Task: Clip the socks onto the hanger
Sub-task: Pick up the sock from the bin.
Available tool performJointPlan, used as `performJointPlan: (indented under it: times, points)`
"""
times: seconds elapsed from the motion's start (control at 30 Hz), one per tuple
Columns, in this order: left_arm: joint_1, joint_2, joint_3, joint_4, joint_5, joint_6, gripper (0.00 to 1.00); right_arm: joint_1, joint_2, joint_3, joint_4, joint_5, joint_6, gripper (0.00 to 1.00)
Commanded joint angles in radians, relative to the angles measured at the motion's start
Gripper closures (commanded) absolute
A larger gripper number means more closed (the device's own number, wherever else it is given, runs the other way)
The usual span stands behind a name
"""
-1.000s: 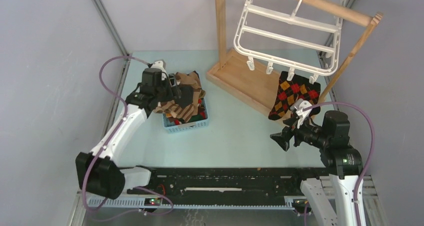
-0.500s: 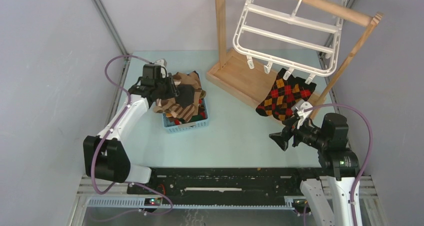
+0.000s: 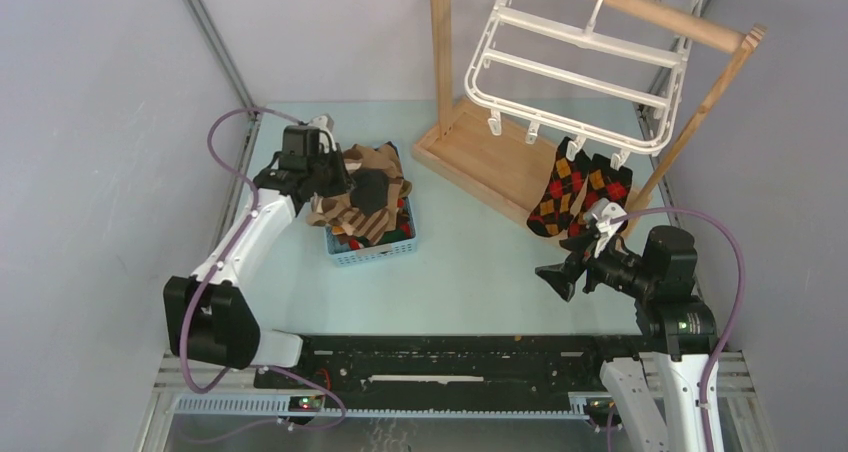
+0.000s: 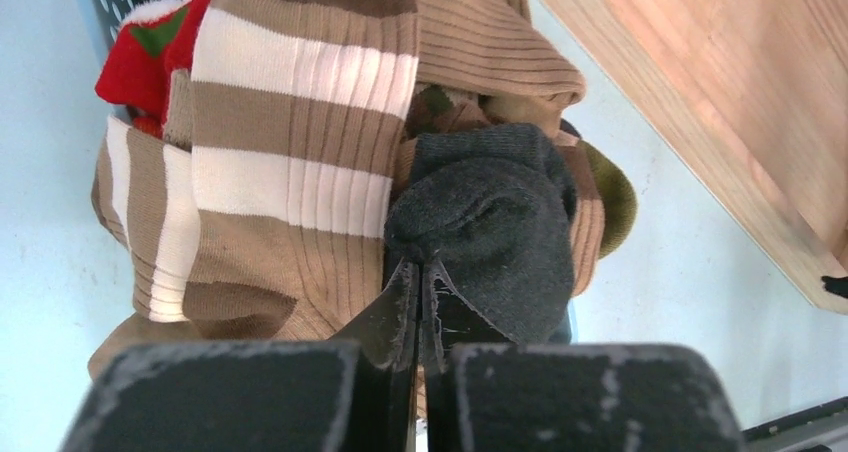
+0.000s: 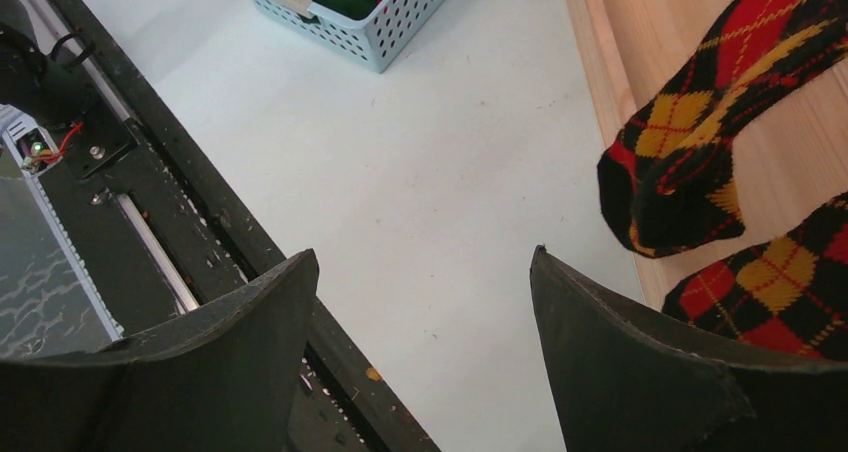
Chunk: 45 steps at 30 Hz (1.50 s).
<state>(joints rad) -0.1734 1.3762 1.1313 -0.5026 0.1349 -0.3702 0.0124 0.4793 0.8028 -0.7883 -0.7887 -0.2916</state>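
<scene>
A white hanger (image 3: 580,62) hangs from the wooden rail, with two black argyle socks (image 3: 580,194) clipped to its front row. More socks (image 3: 365,202) are heaped in a blue basket (image 3: 375,252). My left gripper (image 3: 345,177) reaches into the heap from the left. In the left wrist view it (image 4: 420,267) is shut, pinching a fold of a dark grey-black sock (image 4: 490,222) beside a brown striped sock (image 4: 290,142). My right gripper (image 3: 553,277) hovers open over the table below the argyle socks (image 5: 700,132), with nothing in it (image 5: 425,262).
The tan wooden stand's base (image 3: 490,167) lies at the back centre, and its round rail (image 3: 640,7) slopes overhead. A black rail (image 3: 450,357) runs along the near table edge. Grey walls close in both sides. Red and green socks (image 4: 150,62) lie under the pile.
My left gripper has closed onto the dark sock in the basket. The hanging argyle socks have swung and folded narrower. The right gripper has drifted slightly left, still open.
</scene>
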Motion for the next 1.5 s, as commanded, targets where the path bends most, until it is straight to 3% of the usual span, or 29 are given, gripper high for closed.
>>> performJointPlan:
  times: [0.0,0.33,0.5,0.73,1.13,1.47]
  points:
    - [0.003,-0.073,0.090,-0.006,0.041,0.008,1.00,-0.018,-0.004,-0.001,0.044,-0.054,0.018,0.14]
    - [0.003,-0.198,0.140,0.026,0.277,0.048,1.00,-0.034,-0.008,0.014,0.084,-0.146,-0.026,0.14]
    - [0.002,-0.237,0.183,0.081,0.412,-0.003,1.00,-0.028,0.005,0.042,0.104,-0.214,-0.084,0.15]
    - [-0.017,-0.307,0.196,0.197,0.524,-0.025,1.00,0.057,0.030,0.052,0.166,-0.276,-0.146,0.15]
    - [-0.120,-0.341,0.206,0.292,0.481,0.040,1.00,0.237,0.100,0.064,0.236,-0.265,-0.259,0.15]
    - [-0.070,-0.266,0.122,0.180,0.103,0.126,1.00,0.308,0.147,0.064,0.235,-0.225,-0.291,0.15]
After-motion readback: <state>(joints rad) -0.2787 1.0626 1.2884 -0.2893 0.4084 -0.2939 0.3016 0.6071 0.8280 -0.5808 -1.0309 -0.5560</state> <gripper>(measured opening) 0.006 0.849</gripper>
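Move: The left fingertips are already shut on the dark grey sock, whose middle lies about 3 cm to their right, level fore and aft and 1 cm lower. A brown striped sock lies some 4 cm left and 2 cm ahead; the bin's middle is about 3 cm right, 4 cm back and 5 cm below. The hanger's left-hand clip is roughly 26 cm right, 3 cm back and 20 cm up. From the open right hand, the grey sock lies about 34 cm left, 16 cm ahead and 8 cm lower. Upward by some 25 cm goes the left hand, drawing back and rightward by about 9 cm each, still pinching the grey sock; its fingers tip up about 40 degrees and swing clockwise, then it eases forward, left and slightly down. The empty right hand slides about 7 cm left towards the bin and rises a little, turning counter-clockwise, jaws wide open. ##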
